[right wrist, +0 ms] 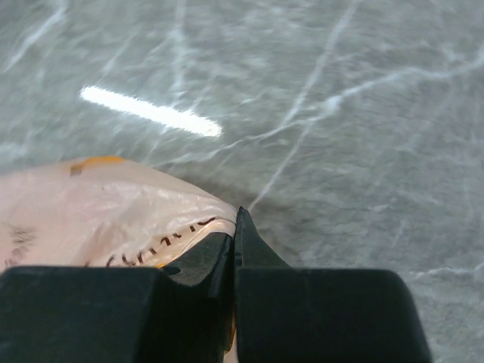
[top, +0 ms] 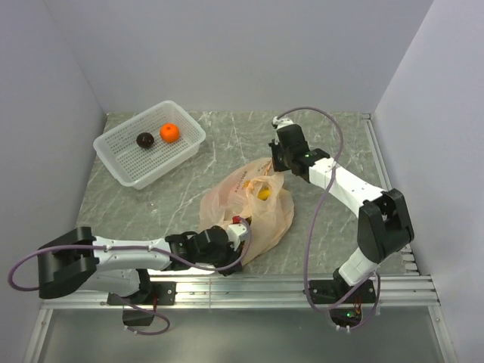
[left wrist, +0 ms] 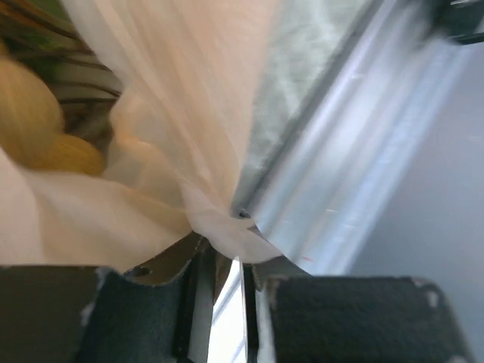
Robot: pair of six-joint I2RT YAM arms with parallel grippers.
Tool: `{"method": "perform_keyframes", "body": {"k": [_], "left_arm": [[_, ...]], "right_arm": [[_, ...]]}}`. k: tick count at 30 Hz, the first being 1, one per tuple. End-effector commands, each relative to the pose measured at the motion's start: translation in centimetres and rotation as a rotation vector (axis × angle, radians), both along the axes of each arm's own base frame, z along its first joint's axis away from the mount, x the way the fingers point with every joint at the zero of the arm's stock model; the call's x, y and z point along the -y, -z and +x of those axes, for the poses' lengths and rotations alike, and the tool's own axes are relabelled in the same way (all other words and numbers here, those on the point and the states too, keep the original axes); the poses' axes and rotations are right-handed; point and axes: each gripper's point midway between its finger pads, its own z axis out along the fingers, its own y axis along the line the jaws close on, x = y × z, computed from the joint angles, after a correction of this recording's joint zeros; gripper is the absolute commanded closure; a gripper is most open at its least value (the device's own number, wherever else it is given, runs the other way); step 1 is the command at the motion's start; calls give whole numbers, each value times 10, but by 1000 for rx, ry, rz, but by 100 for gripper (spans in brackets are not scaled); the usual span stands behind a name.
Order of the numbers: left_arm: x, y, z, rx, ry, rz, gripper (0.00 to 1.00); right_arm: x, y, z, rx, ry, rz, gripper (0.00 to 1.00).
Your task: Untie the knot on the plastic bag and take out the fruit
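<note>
The peach plastic bag [top: 227, 198] lies crumpled in the middle of the table. Fruit shows through it as a yellow patch [top: 264, 193] and a bit of red [top: 239, 221]. My left gripper [top: 239, 229] is at the bag's near side, slightly open at a bunched fold of the film [left wrist: 225, 236]. Yellow fruit [left wrist: 34, 113] is blurred behind the plastic there. My right gripper [top: 278, 161] is at the bag's far edge, jaws pressed together on the printed film [right wrist: 151, 227]. I cannot make out the knot.
A white mesh basket [top: 190, 130] stands at the back left, holding a dark brown round fruit [top: 145, 140] and an orange tangerine [top: 169, 133]. An aluminium rail [top: 302, 286] runs along the near edge. Walls close in at the left, back and right.
</note>
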Motion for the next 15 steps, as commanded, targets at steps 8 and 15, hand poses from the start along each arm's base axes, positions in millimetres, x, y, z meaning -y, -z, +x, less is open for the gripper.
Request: {"method": "perform_keyframes", "body": {"k": [8, 15], "left_arm": [[18, -74, 30, 69, -255, -130, 34], [17, -149, 51, 120, -397, -288, 4]], "right_arm": [[-13, -80, -16, 143, -18, 163, 44], [-24, -134, -83, 207, -83, 223, 29]]}}
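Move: The left hand has the bag's near edge at its fingertips, and the right hand pinches the far rim. The bananas in the bag's mouth lie about 23 cm ahead of the left hand, 9 cm to its right and roughly level with it. From the right hand they are some 9 cm back, 4 cm left and 9 cm below. The small round fruit is nearer the left hand, about 13 cm ahead and 3 cm right. Upward, both arms come off the plastic as their fingers spread. The left fingers open wide at the bag's near edge, and that hand climbs about 10 cm, working forward over the bag and swinging some 15 degrees counter-clockwise. The right hand releases the far rim, then lifts about 12 cm and draws back over the bag's mouth, its fingertips tilting up a little. ##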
